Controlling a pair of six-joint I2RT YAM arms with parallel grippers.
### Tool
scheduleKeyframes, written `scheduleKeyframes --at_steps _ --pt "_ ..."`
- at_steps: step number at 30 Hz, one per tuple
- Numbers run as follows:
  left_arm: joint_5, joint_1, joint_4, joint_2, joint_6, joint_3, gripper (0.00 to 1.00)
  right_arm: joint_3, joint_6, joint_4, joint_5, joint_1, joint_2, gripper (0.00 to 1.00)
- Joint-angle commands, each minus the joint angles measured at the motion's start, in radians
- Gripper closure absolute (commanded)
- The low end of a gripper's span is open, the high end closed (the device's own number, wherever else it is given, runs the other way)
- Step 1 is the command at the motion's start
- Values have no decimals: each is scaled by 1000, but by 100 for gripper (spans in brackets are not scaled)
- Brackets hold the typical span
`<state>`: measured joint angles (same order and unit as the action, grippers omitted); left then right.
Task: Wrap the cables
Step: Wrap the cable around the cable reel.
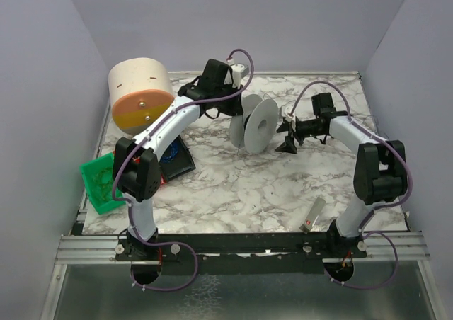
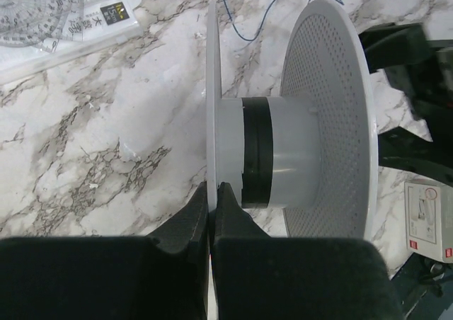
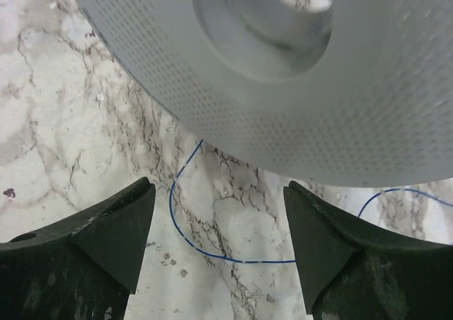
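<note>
A white spool (image 1: 256, 125) is held up over mid-table, with a black band (image 2: 256, 153) round its hub. My left gripper (image 2: 211, 187) is shut on the spool's thin solid flange (image 2: 211, 86); it comes in from the far left (image 1: 237, 113). The cable, a very thin blue wire (image 3: 241, 261), curves loose on the marble between the fingers of my right gripper (image 3: 217, 192), which is open just right of the perforated flange (image 3: 283, 79) and touches nothing. More of the wire (image 2: 239, 35) shows beyond the spool. My right gripper (image 1: 285, 130) faces the spool's open end.
A big cream and orange roll (image 1: 140, 97) stands at the back left. A green basket (image 1: 101, 183) and a black tray with a blue bundle (image 1: 177, 157) sit left. A packaged protractor (image 2: 49, 15) lies near the spool. A small tagged item (image 1: 313, 215) rests front right.
</note>
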<state>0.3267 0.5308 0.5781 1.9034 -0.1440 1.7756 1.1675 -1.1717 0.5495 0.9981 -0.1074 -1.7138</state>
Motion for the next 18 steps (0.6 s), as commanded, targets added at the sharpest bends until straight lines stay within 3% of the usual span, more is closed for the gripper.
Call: scheduleKeyframes --at_steps 1,6,12,18 --pt "99 -23 -71 -106 8 -17 100 -8 2 -8 -68 2 -76 23" --pt "106 -29 -84 -130 -1 -45 100 -22 57 -84 -125 1 -115 25" --pt "102 -41 -94 -145 -20 -44 100 5 -115 95 -68 2 -138 25" --pt "117 -54 -118 -146 -48 -58 100 -72 -152 -1 -76 -28 -104 24"
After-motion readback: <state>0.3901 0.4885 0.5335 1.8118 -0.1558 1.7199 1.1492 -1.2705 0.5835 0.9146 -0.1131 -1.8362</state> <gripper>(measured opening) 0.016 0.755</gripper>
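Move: The left gripper already holds the reel by its left flange rim; the reel's middle lies about 5 cm right, 3 cm back and 6 cm below. The blue cable under the right hand is some 15 cm right, 5 cm back and 18 cm below the left gripper; the ruler case lies 14 cm straight ahead, 19 below. From the open right gripper, that cable is 3 cm left, level fore and aft, 9 cm below; the reel's middle is 10 left, 3 ahead, 4 above. Lower the right gripper about 6 cm beside the reel's right flange, jaws kept wide open, towards the blue cable on the table, fast at first and then easing off; tip its fingers slightly further down. Meanwhile, with the left gripper keeping its pinch on the flange, lift the reel about 3 cm, drifting slightly left, and hold it up there. ##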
